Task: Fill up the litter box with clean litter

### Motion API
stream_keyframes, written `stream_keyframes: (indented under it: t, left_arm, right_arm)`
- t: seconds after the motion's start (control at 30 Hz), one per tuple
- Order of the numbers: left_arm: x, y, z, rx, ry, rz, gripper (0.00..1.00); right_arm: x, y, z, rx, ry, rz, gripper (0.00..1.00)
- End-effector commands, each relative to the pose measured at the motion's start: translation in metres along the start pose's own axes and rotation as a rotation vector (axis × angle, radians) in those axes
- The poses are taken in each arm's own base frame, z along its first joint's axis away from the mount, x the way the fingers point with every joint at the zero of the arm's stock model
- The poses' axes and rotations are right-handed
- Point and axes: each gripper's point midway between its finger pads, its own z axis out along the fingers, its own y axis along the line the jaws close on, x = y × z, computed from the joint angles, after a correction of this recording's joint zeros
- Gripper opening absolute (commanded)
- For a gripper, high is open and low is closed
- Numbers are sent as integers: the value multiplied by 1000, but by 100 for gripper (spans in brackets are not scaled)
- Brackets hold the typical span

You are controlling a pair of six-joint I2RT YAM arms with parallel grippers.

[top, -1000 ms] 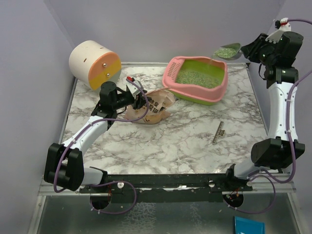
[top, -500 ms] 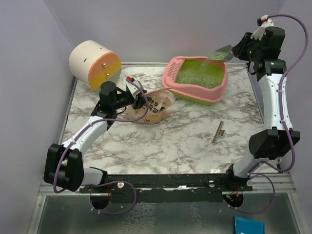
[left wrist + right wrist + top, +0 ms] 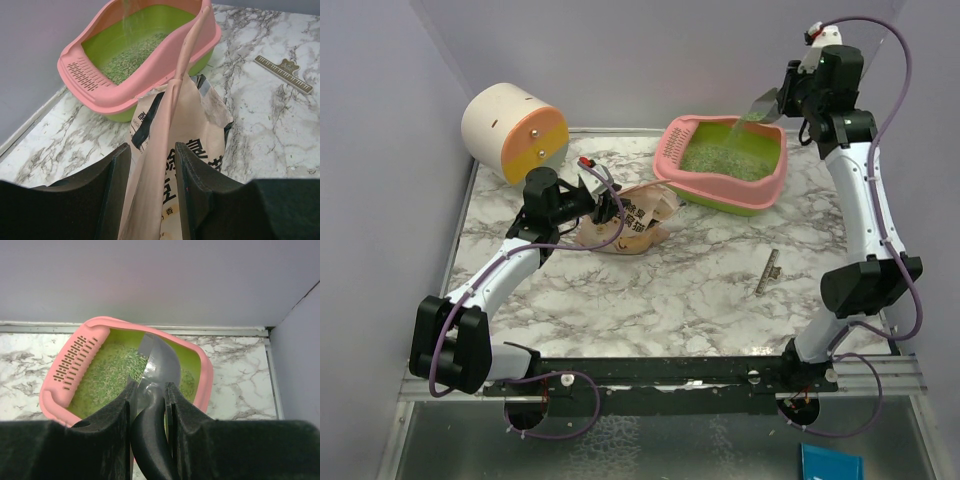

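Observation:
The litter box [image 3: 676, 137], pink slotted rim and lime-green basin, sits at the table's back right and holds a layer of clean litter [image 3: 725, 158]. It also shows in the left wrist view [image 3: 100, 92] and the right wrist view [image 3: 75, 360]. My right gripper [image 3: 790, 98] is shut on the grey metal scoop [image 3: 159, 365], tilted down over the box's back rim, with granules falling from it. My left gripper [image 3: 610, 208] is shut on the upper edge of the beige printed bag [image 3: 172, 140], which lies on the table left of the box.
A cream-and-orange cylinder [image 3: 515, 132] lies at the back left. A flat ruler-like strip [image 3: 767, 271] lies on the marble table [image 3: 700, 290] right of centre. Purple walls close in the back and both sides.
My right arm has swung left from beyond the box's right corner and tipped the scoop down, so the litter pours into the box. The left arm and bag have not moved.

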Motion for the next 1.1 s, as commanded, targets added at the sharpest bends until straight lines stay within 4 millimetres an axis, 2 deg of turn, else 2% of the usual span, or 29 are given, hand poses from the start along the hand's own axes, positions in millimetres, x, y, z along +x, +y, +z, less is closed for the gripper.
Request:
stream_keyframes:
  t: [0.0, 0.2, 0.37, 0.47, 0.53, 0.67, 0.73, 0.8, 0.93, 1.07]
  left_arm:
    - [-26, 0, -1, 3, -55, 59, 43]
    - [-25, 0, 0, 6, -53, 57, 43]
    - [-25, 1, -1, -2, -50, 61, 44]
    - [-25, 2, -1, -9, -50, 65, 44]
    - [-27, 3, -2, -16, -52, 73, 42]
    - [-32, 5, -6, -38, -58, 93, 31]
    - [-32, 6, -8, -49, -58, 100, 23]
    - [-34, 6, -9, -56, -58, 107, 17]
    - [-35, 7, -10, -63, -59, 112, 13]
    - [-36, 7, -9, -62, -60, 112, 0]
  right_arm:
    - [-12, 17, -1, 88, -29, -157, 1]
    - [0, 46, 3, 140, -2, -340, 1]
    - [6, 63, 1, 165, -11, -461, 1]
    - [6, 68, -4, 142, -17, -451, 1]
    - [8, 80, -10, 67, -21, -407, 1]
    - [16, 117, -33, -157, -32, -256, 1]
    - [28, 126, -44, -217, -12, -185, 1]
    - [36, 128, -55, -239, -22, -129, 1]
    - [55, 121, -86, -250, -24, -40, 1]
    - [86, 114, -115, -264, 51, -2, 1]
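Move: From the right hand, which holds the pouring scoop, the litter box's middle is about 9 cm ahead, 10 cm left and 30 cm below. The litter bag is about 34 cm left, 8 cm back and 28 cm below; the metal ruler some 19 cm back, 1 cm right and 37 cm below. From the left hand, the bag's middle is 6 cm ahead, 3 cm right and 13 cm below, its rim between the open fingers. Right hand sweeps 10 cm left tipping the scoop, then back towards the bag; left fingers pinch its rim. ##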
